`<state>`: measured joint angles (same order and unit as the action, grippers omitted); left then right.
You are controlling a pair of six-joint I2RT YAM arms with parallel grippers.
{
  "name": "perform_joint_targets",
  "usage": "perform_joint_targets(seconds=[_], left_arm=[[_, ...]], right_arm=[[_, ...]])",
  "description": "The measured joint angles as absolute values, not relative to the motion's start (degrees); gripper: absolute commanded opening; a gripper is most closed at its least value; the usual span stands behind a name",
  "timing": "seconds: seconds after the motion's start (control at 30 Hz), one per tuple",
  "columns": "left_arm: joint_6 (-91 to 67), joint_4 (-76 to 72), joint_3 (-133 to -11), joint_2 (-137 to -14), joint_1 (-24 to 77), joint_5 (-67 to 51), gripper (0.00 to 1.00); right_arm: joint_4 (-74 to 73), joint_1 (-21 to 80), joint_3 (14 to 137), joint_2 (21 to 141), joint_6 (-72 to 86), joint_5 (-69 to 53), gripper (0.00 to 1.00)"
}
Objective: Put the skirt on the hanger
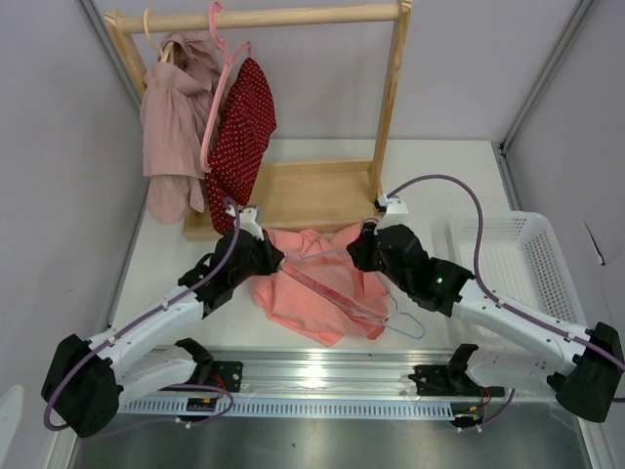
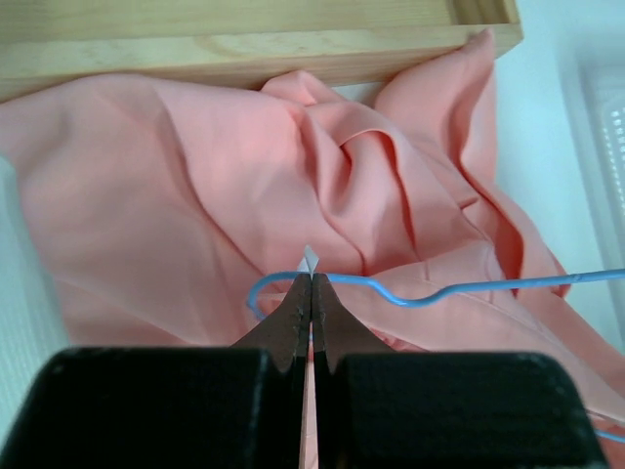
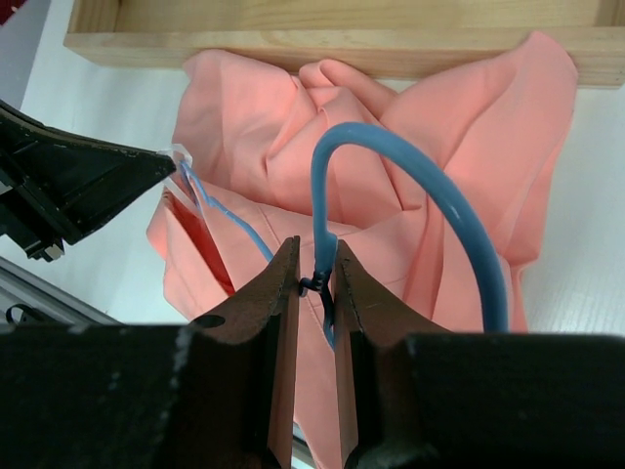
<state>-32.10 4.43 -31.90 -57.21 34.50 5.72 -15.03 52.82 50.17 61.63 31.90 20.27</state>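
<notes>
The salmon-pink skirt [image 1: 312, 288] lies crumpled on the table between my two grippers, just in front of the rack's wooden base. The light-blue wire hanger [image 1: 405, 318] rests across it. My left gripper [image 1: 281, 256] is shut on the skirt's waist edge, by its white tag, with the rest of the skirt [image 2: 195, 166] spread beneath its tips [image 2: 311, 278]. My right gripper [image 3: 317, 269] is shut on the twisted neck just under the hanger's hook [image 3: 430, 195], above the skirt [image 3: 488, 127]. Part of the wire is hidden by folds of fabric.
A wooden clothes rack [image 1: 391, 98] stands at the back on a tray-like base [image 1: 312, 191]. On its rail hang a mauve-pink garment [image 1: 176, 127] and a red dotted garment [image 1: 244, 137] on a pink hanger [image 1: 220, 78]. A white basket [image 1: 518, 264] sits at the right.
</notes>
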Motion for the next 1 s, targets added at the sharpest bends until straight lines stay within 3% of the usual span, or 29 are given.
perform_joint_targets(seconds=[1.0], left_arm=[[-21.9,15.8,-44.3,-55.9,35.6,-2.2,0.01]], right_arm=[[6.7,48.9,44.7,61.3,32.4,12.5,0.00]])
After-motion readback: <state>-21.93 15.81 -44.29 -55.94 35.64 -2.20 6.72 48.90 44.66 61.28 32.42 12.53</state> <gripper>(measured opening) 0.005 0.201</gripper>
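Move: The blue hanger's left-shoulder notch lies about 3 cm to the right of the left hand and 1 cm ahead, roughly level with it; the left fingers pinch the skirt's clear loop. From the right hand, shut below the hanger's hook, that loop is some 17 cm left, 2 cm ahead and 8 cm lower. The skirt's middle is about 12 cm right of the left hand, level fore and aft, 11 cm down. The hanger's left end is fed farther through the clear loop: the right hand keeps its grip below the hook and carries the hanger up about 4 cm, left and forward, its left side rolling up some 15 degrees. Meanwhile the left hand, still pinching the loop, goes up about 6 cm and a little right towards the notch, turning clockwise, then eases slightly back left. ##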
